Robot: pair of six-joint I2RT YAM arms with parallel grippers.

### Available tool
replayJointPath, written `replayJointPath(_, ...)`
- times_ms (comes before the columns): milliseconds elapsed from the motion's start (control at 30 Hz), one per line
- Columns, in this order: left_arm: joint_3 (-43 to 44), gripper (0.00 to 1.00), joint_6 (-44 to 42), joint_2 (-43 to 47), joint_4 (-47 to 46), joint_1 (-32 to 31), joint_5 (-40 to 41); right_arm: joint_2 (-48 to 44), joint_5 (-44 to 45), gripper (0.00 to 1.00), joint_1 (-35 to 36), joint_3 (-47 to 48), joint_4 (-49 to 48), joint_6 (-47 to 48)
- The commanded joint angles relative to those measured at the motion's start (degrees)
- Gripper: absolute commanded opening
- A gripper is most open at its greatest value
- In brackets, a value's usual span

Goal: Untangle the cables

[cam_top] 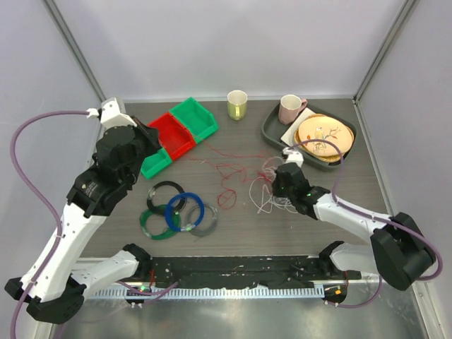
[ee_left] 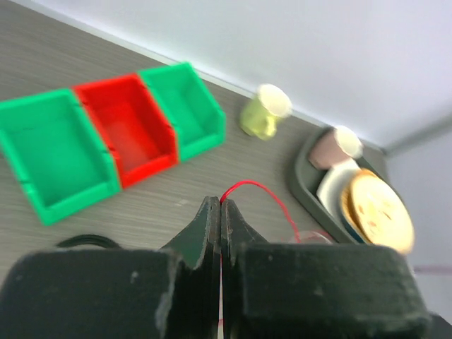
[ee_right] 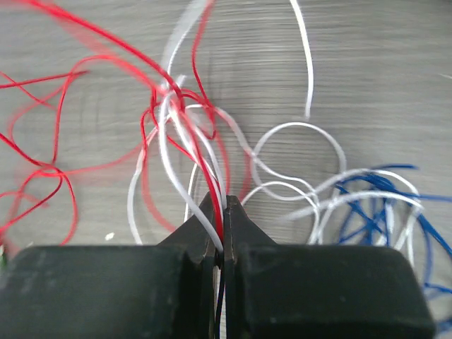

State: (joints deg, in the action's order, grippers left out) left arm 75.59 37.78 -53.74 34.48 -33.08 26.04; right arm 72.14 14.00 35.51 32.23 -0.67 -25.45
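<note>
The cables lie as a loose tangle mid-table: thin red loops (cam_top: 229,173) and white strands (cam_top: 265,199). My left gripper (ee_left: 220,203) is shut on one red cable (ee_left: 263,191), which arcs away to the right from its tips. In the top view the left gripper (cam_top: 157,143) hovers by the bins. My right gripper (ee_right: 221,201) is shut on red (ee_right: 152,70) and white (ee_right: 304,131) strands where they bunch together; blue strands (ee_right: 374,205) lie to its right. From above, the right gripper (cam_top: 274,182) sits low at the tangle's right side.
Green and red bins (cam_top: 185,127) stand at the back left. A yellow cup (cam_top: 237,104) stands behind the tangle. A dark tray (cam_top: 272,131) at the back right carries a pink mug (cam_top: 289,108) and a plate (cam_top: 323,134). Thick coiled rings (cam_top: 180,212) lie front left.
</note>
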Motion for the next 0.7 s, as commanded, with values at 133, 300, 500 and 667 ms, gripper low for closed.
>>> replayJointPath(133, 7.81, 0.0, -1.92, -4.01, 7.53, 3.55, 18.26, -11.65, 7.8, 0.01, -15.02, -6.2, 12.62, -10.32)
replayJointPath(300, 12.9, 0.0, -4.03, -6.29, 9.02, 4.34, 19.74, -14.83, 7.87, 0.01, -16.17, -6.74, 12.62, -9.62)
replayJointPath(500, 26.43, 0.0, -9.03, -8.75, 10.61, 6.8, 22.3, -13.95, 5.43, 0.01, -17.31, -7.09, 12.1, -8.83)
replayJointPath(667, 34.18, 0.0, -16.14, -11.82, 9.29, 6.8, 25.09, -16.15, 7.18, 0.01, -17.31, -7.79, 12.52, -9.44)
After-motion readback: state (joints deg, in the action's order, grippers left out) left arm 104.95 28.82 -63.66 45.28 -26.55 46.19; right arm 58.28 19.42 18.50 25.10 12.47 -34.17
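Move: The left hand, gripping a red cable end, is some 35 cm above the table; the clear air over the left green bin is where it heads, that bin being about 16 cm ahead and 16 cm left. The red bin is 24 cm ahead, 6 cm left; the loose red loop 17 cm right, 1 cm back. The right hand, gripping red and white strands about 5 cm up, has that loop 18 cm left and 1 cm back, blue strands 7 cm right and 2 cm ahead, and the tray 23 cm ahead, 15 cm right. Pulling apart, the hands keep their grips: the right drags its red-and-white strands quickly about 12 cm right, slightly back and low over the table, turning clockwise some 25 degrees, then holds still. The left draws the red cable left, about 10 cm in all, then also lifts it some 12 cm towards the far left corner, swinging counter-clockwise about 25 degrees. ##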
